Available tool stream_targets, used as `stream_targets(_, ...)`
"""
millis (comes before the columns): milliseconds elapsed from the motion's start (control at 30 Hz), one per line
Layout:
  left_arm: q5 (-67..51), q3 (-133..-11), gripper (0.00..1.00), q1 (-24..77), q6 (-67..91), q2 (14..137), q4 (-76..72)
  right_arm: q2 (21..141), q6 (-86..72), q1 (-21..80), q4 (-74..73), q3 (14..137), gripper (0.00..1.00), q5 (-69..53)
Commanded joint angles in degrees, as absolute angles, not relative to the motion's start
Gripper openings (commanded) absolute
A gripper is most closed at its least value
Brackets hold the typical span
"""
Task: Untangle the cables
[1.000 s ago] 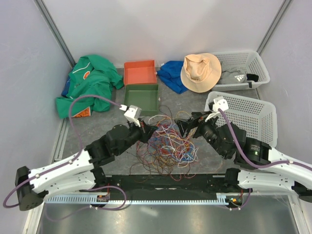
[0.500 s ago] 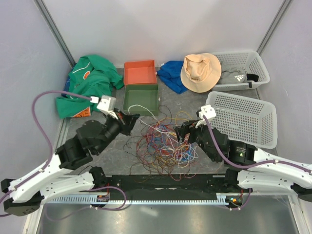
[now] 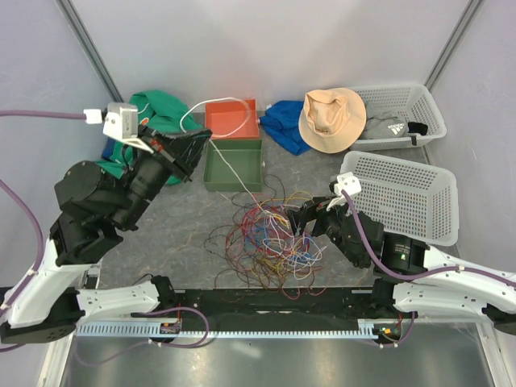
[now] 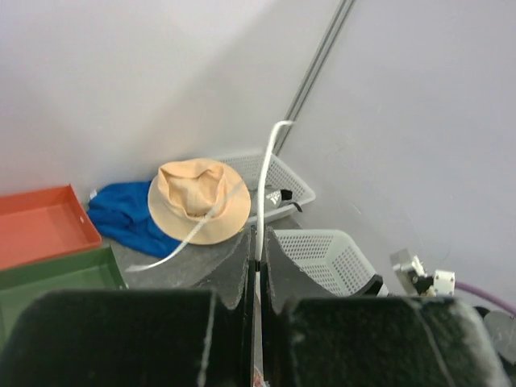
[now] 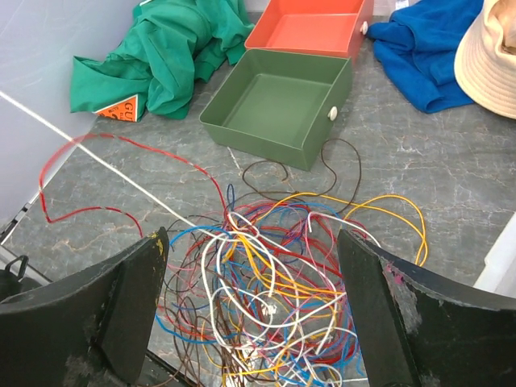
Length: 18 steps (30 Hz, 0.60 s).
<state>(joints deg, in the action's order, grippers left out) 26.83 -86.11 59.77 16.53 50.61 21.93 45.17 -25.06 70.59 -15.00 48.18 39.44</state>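
The cables (image 3: 270, 239) lie in a tangled heap of red, orange, yellow, white, blue and brown strands mid-table. My left gripper (image 3: 196, 150) is raised high at the back left, shut on a white cable (image 3: 228, 169) that runs taut down into the heap. In the left wrist view the jaws (image 4: 258, 246) pinch that white cable (image 4: 264, 173), whose free end curls upward. My right gripper (image 3: 301, 222) hovers at the heap's right side, open. In the right wrist view its fingers (image 5: 135, 300) straddle the cables (image 5: 278, 278) with nothing gripped.
A green tray (image 3: 234, 165) and an orange tray (image 3: 231, 118) stand behind the heap. A green garment (image 3: 153, 121) lies back left, with a blue cloth (image 3: 284, 121) and a tan hat (image 3: 332, 118) to its right. Two white baskets (image 3: 411, 193) (image 3: 403, 109) stand at the right. A black rail (image 3: 274, 302) runs along the front.
The left arm rose and swung back to the left, drawing the white cable out of the heap. The right gripper stayed by the heap's right side, staying wide open.
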Motion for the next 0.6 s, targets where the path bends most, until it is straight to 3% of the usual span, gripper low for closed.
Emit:
stream_targets(0, 24.79, -96.21, 0.02, 59.94, 10.46, 57.03, 22.41, 44.91, -24.52, 70.40, -12.22, 47.72, 0.93, 38.67)
stream_targets(300, 21.45, -115.64, 0.02, 59.94, 6.42, 68.99, 25.92, 46.05, -20.66, 70.49, -3.19, 50.18, 0.92, 35.68)
stream_targets(567, 20.39, -114.44, 0.02, 59.94, 7.21, 69.79, 26.54, 50.88, -15.38, 70.40, 6.24, 55.10, 0.91, 30.95)
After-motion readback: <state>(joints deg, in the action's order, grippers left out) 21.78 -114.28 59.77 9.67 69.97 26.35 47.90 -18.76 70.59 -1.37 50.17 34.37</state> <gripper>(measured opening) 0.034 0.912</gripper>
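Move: The white cable is pinched high in the left hand. It comes out of the tangle about 13 cm ahead and 9 cm right of that hand, some 50 cm below; the tangle's middle is 5 cm ahead, 11 cm right, and the green bin 29 cm straight ahead, both about as low. From the open right hand, the cable's exit is 13 cm ahead, 6 cm left and 28 cm down, with the tangle's middle 5 cm ahead, 4 cm left. The white cable, still pinched in the shut left fingers, is raised a further 8 cm or so and carried about 5 cm right, with a slight reach forward, easing to a stop. The right hand, slow at first, climbs some 5 cm off the tangle and drifts 3 cm left towards the cable's side, tipping up and swinging a little left, fingers staying wide open. ##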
